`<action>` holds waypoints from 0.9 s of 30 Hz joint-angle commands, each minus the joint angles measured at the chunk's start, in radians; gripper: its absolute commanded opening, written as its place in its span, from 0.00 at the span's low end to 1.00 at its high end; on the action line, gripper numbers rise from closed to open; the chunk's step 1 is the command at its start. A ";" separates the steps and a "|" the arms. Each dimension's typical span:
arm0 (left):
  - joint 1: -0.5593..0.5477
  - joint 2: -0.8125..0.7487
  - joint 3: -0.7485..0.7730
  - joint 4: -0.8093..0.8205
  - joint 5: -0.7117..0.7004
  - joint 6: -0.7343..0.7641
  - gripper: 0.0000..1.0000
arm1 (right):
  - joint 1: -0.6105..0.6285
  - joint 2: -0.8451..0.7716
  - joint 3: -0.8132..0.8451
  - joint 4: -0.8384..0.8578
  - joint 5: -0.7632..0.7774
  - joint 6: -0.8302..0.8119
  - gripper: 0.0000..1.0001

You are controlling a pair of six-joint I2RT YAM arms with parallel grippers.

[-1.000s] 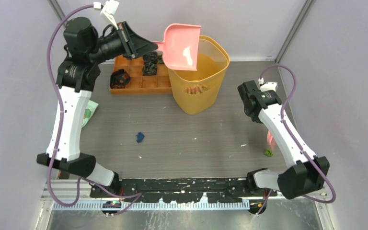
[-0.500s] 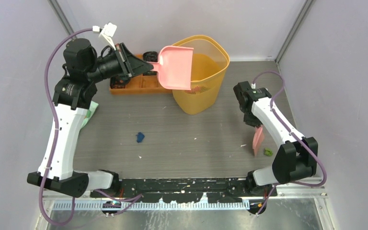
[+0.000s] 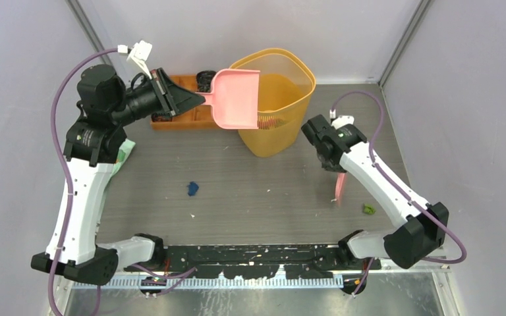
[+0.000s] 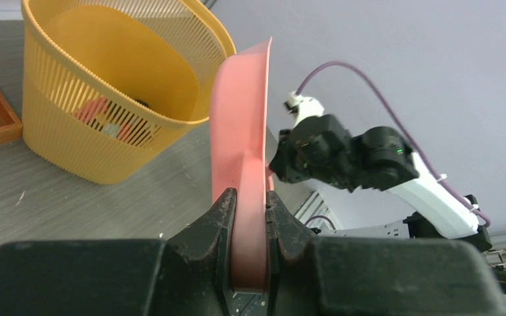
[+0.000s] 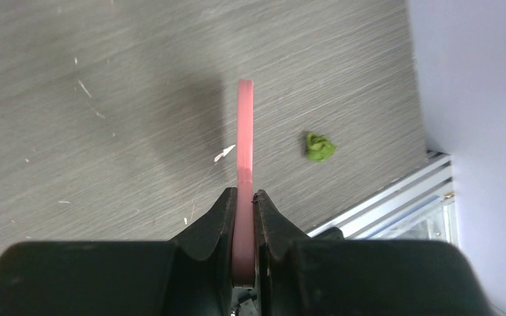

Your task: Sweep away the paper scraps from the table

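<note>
My left gripper (image 3: 202,100) is shut on the handle of the pink dustpan (image 3: 237,99), held in the air against the left rim of the yellow basket (image 3: 294,72). The left wrist view shows the jaws (image 4: 250,205) clamped on that dustpan (image 4: 240,118). My right gripper (image 3: 337,168) is shut on a thin pink sweeper blade (image 3: 338,187) that points down at the table (image 3: 263,191). Of the paper scraps, a dark blue one (image 3: 192,189) lies left of centre and a green one (image 3: 369,209) lies right of the blade (image 5: 245,131). The right wrist view shows the jaws (image 5: 244,201), the green scrap (image 5: 319,146) and white flecks (image 5: 224,155).
An orange compartmented tray (image 3: 186,119) with dark bands sits behind the left arm. A mint-green cloth (image 3: 124,153) lies at the table's left edge. The basket (image 4: 118,99) holds some bits at its bottom. A metal rail (image 3: 250,253) runs along the near edge.
The left arm brought the dustpan down and left, off the basket's mouth to its rim. The right arm swung left with the pink blade, away from the green scrap.
</note>
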 commanded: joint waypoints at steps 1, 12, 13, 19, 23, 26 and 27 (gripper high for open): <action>0.007 -0.037 -0.045 -0.013 -0.002 0.007 0.01 | 0.012 -0.041 0.186 -0.266 0.184 0.080 0.01; 0.010 -0.031 -0.277 0.062 0.095 -0.066 0.00 | -0.102 0.113 0.201 -0.489 0.271 0.312 0.00; 0.010 -0.032 -0.281 0.064 0.101 -0.069 0.01 | -0.121 0.117 0.203 -0.489 0.267 0.331 0.00; 0.011 -0.060 -0.301 0.066 0.142 -0.077 0.01 | -0.218 0.105 0.182 -0.478 0.289 0.445 0.00; 0.013 -0.097 -0.327 0.063 0.150 -0.075 0.01 | -0.261 0.133 0.073 -0.379 0.212 0.455 0.01; 0.017 -0.120 -0.350 0.059 0.155 -0.075 0.01 | -0.280 0.150 -0.032 -0.301 0.158 0.476 0.01; 0.018 -0.124 -0.354 0.059 0.156 -0.075 0.01 | -0.287 0.150 -0.070 -0.271 0.132 0.477 0.01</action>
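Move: The green scrap lies on the table about 12 cm to the right of the brush-holding right hand, 3 cm nearer the base and 16 cm below; the yellow bin stands some 24 cm ahead and 19 cm left. From the left hand, holding the dustpan high, that scrap is about 48 cm right, 7 cm back and 47 cm down. The bin is 20 cm ahead of the left hand, 18 cm right and 32 cm lower; the blue scrap is 8 cm left, level with it, 47 cm below. The green scrap draws the brush back to it: the right hand lifts about 6 cm while swinging right, carries on rightward, then sinks to its starting height and draws back a little, some 9 cm to the right overall, turning 30 degrees clockwise. The dustpan, still gripped, is lowered about 10 cm by the left hand away from the bin's rim, tipping downward. ##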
